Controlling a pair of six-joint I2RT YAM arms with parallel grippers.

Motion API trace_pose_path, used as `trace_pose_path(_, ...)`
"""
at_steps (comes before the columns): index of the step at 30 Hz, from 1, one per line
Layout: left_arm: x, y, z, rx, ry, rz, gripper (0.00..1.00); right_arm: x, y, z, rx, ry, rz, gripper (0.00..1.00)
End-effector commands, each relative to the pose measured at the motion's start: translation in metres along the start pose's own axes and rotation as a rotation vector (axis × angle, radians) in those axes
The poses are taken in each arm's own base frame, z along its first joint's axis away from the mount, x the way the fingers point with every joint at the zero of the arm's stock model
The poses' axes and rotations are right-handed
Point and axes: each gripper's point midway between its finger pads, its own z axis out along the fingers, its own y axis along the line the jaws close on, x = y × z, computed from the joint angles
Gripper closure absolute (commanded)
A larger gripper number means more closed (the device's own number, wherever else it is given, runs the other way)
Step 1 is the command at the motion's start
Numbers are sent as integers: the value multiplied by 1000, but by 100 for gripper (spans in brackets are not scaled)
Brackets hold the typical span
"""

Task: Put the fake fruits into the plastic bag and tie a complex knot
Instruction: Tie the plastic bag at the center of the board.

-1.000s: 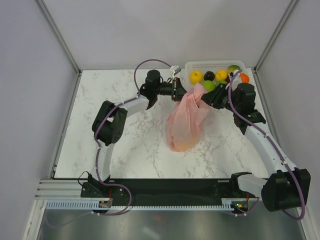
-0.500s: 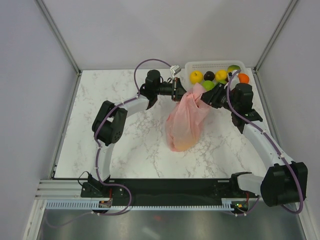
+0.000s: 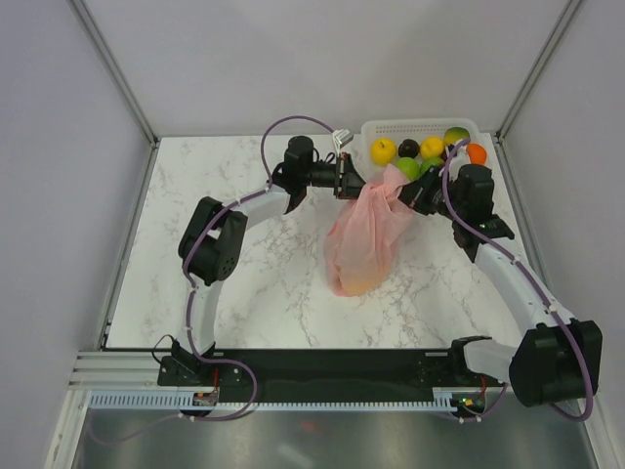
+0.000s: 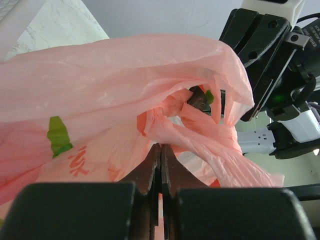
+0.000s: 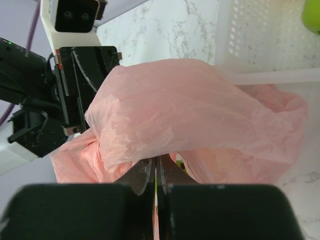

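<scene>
The pink plastic bag (image 3: 366,239) stands on the marble table, with a yellowish shape showing through its bottom. My left gripper (image 3: 349,182) is shut on bag plastic at the bag's top left, its tips (image 4: 160,146) pinching pink film. From the right, my right gripper (image 3: 411,195) is shut on the bag's top too, its tips (image 5: 155,160) under a fold of the bag (image 5: 190,110). A twisted bunch of handle, a loose knot (image 4: 159,111), sits just beyond the left tips. Several fake fruits remain in the basket: yellow (image 3: 383,149), green (image 3: 407,167), dark purple (image 3: 408,148), orange (image 3: 477,153).
The white lattice basket (image 3: 420,126) stands at the back right corner, right behind the bag and the right gripper; its wall (image 5: 265,45) fills the upper right of the right wrist view. Frame posts and grey walls close in the table on three sides.
My right gripper has closed on the bag's top. The top of the bag has shifted slightly toward the basket. The left gripper has kept its hold.
</scene>
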Motion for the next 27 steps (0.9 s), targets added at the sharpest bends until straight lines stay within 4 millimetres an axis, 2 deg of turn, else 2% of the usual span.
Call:
trace_pose_path(1, -15, -36, -11, -3, -26, 142, 98, -22, 3, -16, 82, -54, -90, 100)
trace_pose_path(7, -17, -29, -18, -117, -51, 158, 98, -35, -6, -34, 219, -42, -175, 100)
trace_pose_path(12, -25, -31, -27, -225, -90, 195, 98, -39, -8, -42, 276, -18, -224, 100)
trace_pose_path(14, -26, -22, -32, -293, -101, 197, 98, -42, -14, -47, 326, -13, -248, 100)
trace_pose_path(15, -27, -24, -34, -313, -110, 204, 98, -42, -16, -48, 343, -10, -255, 100)
trace_pose_path(16, -23, -19, -38, -349, -100, 196, 98, -42, -19, -50, 363, 0, -266, 100)
trace_pose_path(19, -30, -13, -48, -452, -136, 222, 98, -42, -29, -52, 427, 5, -281, 100)
trace_pose_path(20, -30, -4, -55, -520, -150, 207, 98, -41, -31, -52, 442, 5, -288, 100)
trace_pose_path(22, -32, -2, -64, -582, -166, 226, 98, -44, -43, -54, 507, -8, -293, 100)
trace_pose_path(23, -31, 6, -72, -645, -178, 213, 98, -45, -47, -55, 527, -14, -295, 100)
trace_pose_path(27, -39, 7, -93, -772, -237, 252, 98, -48, -62, -55, 609, -30, -305, 100)
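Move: Both hands already pinch an end of the plastic bag. The bag's gathered neck sits between them, about 4 cm to the left hand's right, 4 cm to the right hand's left, roughly level ahead and some 3 cm lower. The bag's fruit-filled bottom rests about 12 cm back from either hand and 17 cm down, straight behind the left hand, 8 cm left of the right. The fruit basket stands some 20 cm ahead of the left hand, 19 cm to its right and 17 cm below. With their fingers kept shut on the bag ends, the two hands pull apart away from the neck between them, the left going about 5.5 cm left with some 2.5 cm forward, the right about 6.5 cm to its right, both rising roughly 2 cm on the way and sinking again to about their starting height. As they part, the left fingers swing from pointing right towards pointing forward and tip down, while the right hand rolls some 30 degrees, its left side dropping so its fingers also point lower, and both speed up a little towards the end. ##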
